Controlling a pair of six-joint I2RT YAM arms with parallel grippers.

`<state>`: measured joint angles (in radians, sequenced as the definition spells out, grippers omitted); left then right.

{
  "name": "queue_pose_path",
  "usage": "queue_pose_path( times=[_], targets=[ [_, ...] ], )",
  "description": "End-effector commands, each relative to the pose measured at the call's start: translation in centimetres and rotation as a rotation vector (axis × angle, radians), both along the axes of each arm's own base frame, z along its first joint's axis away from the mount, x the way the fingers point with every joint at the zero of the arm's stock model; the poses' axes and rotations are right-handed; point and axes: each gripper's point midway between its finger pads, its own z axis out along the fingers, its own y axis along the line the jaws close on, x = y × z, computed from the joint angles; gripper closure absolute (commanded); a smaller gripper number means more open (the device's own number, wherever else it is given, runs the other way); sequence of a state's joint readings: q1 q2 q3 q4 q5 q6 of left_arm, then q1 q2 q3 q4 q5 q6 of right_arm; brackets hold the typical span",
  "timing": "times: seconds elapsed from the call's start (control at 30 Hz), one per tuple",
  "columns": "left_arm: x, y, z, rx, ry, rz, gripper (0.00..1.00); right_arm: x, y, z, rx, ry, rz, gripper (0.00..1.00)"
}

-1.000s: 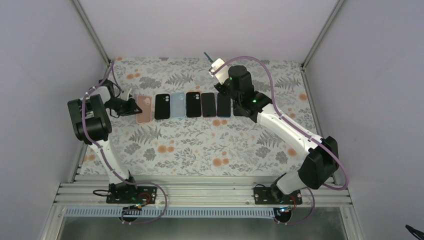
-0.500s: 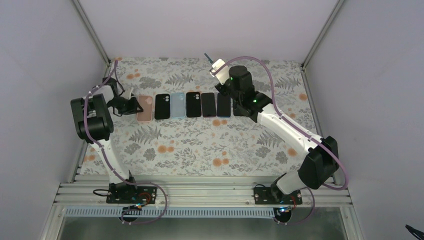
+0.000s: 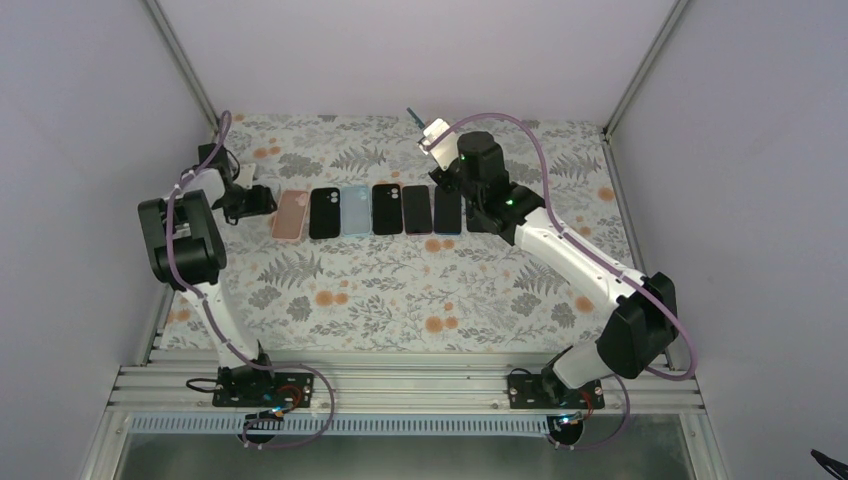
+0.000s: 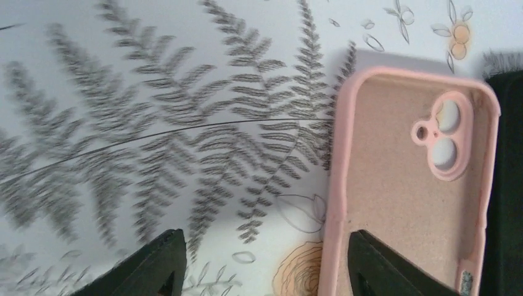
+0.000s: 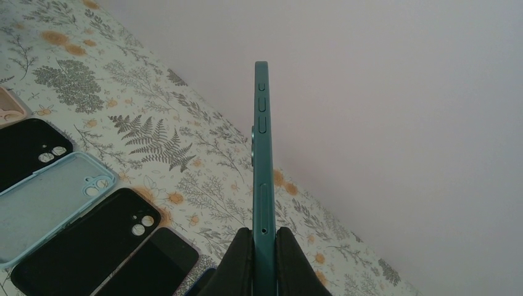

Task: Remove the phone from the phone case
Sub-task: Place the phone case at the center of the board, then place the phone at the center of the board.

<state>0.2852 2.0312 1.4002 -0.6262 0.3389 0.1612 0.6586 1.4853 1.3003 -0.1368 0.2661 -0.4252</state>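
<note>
The empty pink phone case (image 4: pixel 401 185) lies face up on the flowered cloth, at the left end of the row of cases (image 3: pixel 289 216). My left gripper (image 4: pixel 265 246) is open low over its left side. The case's left rim runs between the two fingers without being pinched. In the top view the left gripper (image 3: pixel 258 201) sits just left of the case. My right gripper (image 5: pixel 264 237) is shut on the lower end of the teal phone (image 5: pixel 261 154), which it holds upright and edge-on above the back of the table.
Right of the pink case lie a black case (image 3: pixel 323 212), a light blue case (image 3: pixel 355 210), another black case (image 3: pixel 387 208) and three dark ones (image 3: pixel 417 209), the last partly beneath the right arm. Grey walls close in the table on three sides.
The left gripper has opened and let go of the pink case, drawing back a little to the far left. The case now lies slightly turned. The right arm and phone have not moved.
</note>
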Motion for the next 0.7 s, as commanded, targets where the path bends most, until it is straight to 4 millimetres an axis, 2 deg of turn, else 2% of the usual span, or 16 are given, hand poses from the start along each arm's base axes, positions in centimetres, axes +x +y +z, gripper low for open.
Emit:
queue_pose_path(
  times=[0.0, 0.03, 0.07, 0.23, 0.43, 0.57, 0.67],
  targets=[
    [0.7, 2.0, 5.1, 0.083, -0.114, 0.05, 0.23, -0.7, -0.7, 5.0, 0.089, -0.104, 0.003, 0.96],
    [0.9, 2.0, 6.5, 0.091, -0.147, 0.049, 0.08, -0.8, -0.7, 5.1, 0.089, -0.107, 0.005, 0.96],
    [1.0, 2.0, 7.9, 0.098, -0.181, 0.047, 0.01, -0.8, -0.7, 5.4, 0.089, -0.113, 0.007, 0.96],
    [1.5, 1.7, 14.9, 0.112, -0.334, 0.041, 0.0, -1.2, -0.6, 6.8, 0.094, -0.142, 0.03, 0.96],
    [1.1, -0.4, 23.2, 0.055, -0.529, 0.009, 0.0, -1.6, 0.1, 8.4, 0.088, -0.174, 0.073, 0.96],
    [0.0, -3.0, 28.9, -0.028, -0.673, -0.064, 0.0, -2.6, 1.2, 9.5, 0.076, -0.213, 0.146, 0.96],
    [-1.6, -6.3, 32.9, -0.194, -0.744, -0.169, 0.0, -2.8, 2.2, 9.7, 0.029, -0.246, 0.164, 0.96]
  ],
)
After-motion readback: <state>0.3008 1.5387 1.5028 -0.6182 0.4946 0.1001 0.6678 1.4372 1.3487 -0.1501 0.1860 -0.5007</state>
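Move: The pink phone case lies about 7 cm to the left gripper's right, level with it fore and aft and some 2 cm lower. Beyond it in the same row come a black case, about 16 cm right of the gripper, and a light-blue case, about 23 cm right. From the right gripper, which holds the teal phone aloft, the pink case is roughly 35 cm left, 4 cm ahead and 30 cm below; the rightmost phone lies about 12 cm right and 4 cm ahead, equally low. Lift the left gripper away from the pink case, almost straight up by about 26 cm, spreading the half-open fingers fully early in the climb and tipping them up some 35 degrees from steeply down towards forward. Meanwhile keep the teal phone pinched in the right gripper and ease it up about 4 cm. ##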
